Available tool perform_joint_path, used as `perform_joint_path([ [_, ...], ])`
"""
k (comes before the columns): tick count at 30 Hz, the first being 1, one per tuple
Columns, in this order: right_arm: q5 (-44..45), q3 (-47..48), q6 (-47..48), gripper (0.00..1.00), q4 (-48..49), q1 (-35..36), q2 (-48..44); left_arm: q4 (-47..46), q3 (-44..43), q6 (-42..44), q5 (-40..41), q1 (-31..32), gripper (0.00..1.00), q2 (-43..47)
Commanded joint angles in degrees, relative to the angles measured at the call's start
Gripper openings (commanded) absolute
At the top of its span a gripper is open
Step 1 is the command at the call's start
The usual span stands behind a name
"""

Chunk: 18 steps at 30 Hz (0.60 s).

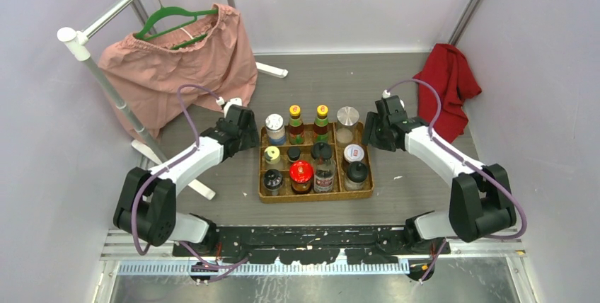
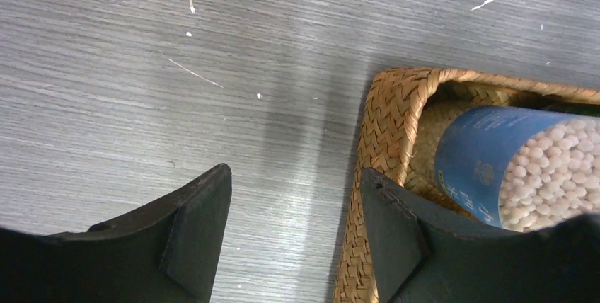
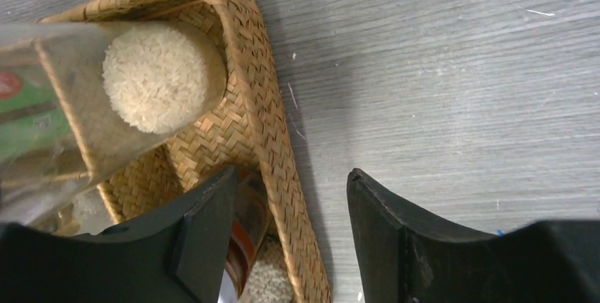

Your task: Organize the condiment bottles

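Observation:
Several condiment bottles stand in the tan woven tray (image 1: 315, 196) mid-table: two yellow-capped sauce bottles (image 1: 295, 124), a silver-lidded shaker (image 1: 347, 124), a white-capped jar (image 1: 274, 129), a red-lidded jar (image 1: 301, 174). My left gripper (image 1: 249, 130) sits at the tray's far left corner. It is open (image 2: 297, 175), one finger over the table, the other above the tray rim (image 2: 385, 126), beside a blue-labelled jar (image 2: 523, 168). My right gripper (image 1: 369, 132) is open (image 3: 291, 172) astride the tray's right wall (image 3: 272, 140), near a rice-filled shaker (image 3: 163, 76).
A pink garment (image 1: 180, 59) hangs on a green hanger from a white rack at the back left; the rack's foot (image 1: 272, 71) lies on the table behind the tray. A red cloth (image 1: 447, 83) lies at the back right.

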<state>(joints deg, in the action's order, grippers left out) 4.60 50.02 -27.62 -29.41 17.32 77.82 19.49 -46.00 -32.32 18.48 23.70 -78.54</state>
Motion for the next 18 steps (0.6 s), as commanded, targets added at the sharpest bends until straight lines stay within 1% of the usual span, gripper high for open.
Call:
perform_joint_path([
  [1,0.44,2.73,-0.33,0.62,5.21,0.31,2.31,-2.83,-2.17,0.87,-1.82,-0.85,0.68,-0.6],
  [4,1.03,3.34,0.04,0.58,5.72,0.3,4.06,-3.25,-2.01,0.94,-2.28,-0.94,0.68,-1.49],
  [5,1.33,3.6,0.2,0.54,5.78,0.24,4.48,-3.62,-1.87,0.85,-2.49,-0.94,0.68,-1.86],
  [8,2.41,4.43,0.62,0.36,5.68,0.19,5.85,-4.33,-1.69,0.62,-2.97,-0.94,0.68,-3.36],
  [12,2.69,5.41,0.97,0.33,5.63,0.01,7.89,-5.06,-1.89,0.5,-3.2,-0.94,0.66,-5.42],
  [16,2.31,5.37,0.9,0.33,6.15,-0.34,9.02,-5.28,-2.16,0.47,-4.0,-0.94,0.65,-5.88],
  [17,2.23,5.29,0.85,0.31,6.24,-0.36,9.2,-5.17,-2.06,0.5,-4.06,-0.93,0.65,-5.34],
  [18,2.14,5.2,0.89,0.27,6.33,-0.29,9.3,-4.97,-1.93,0.5,-4.02,-0.92,0.65,-4.64],
])
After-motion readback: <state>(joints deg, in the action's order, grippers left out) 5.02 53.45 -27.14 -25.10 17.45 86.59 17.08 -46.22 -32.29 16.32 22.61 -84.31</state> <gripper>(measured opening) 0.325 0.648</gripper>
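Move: The right hand goes for the basket's right rim, which lies about 3 cm ahead, 1 cm left and 3 cm below; beyond it the rice container is roughly 6 cm ahead and 6 cm left, and the white-lidded jar 3 cm back and 4 cm left. The left hand hovers by the opposite rim, some 3 cm to its right, 1 cm ahead and 3 cm below, with the white-capped jar about 3 cm ahead and 6 cm right. The right fingers close to about half their former gap and pinch the basket's right rim between them, while that hand slides forward about 3 cm along the rim and sinks some 2 cm. Meanwhile the left hand, its fingers staying open, lowers about 2.5 cm towards the left rim; whether it touches can't be seen. ##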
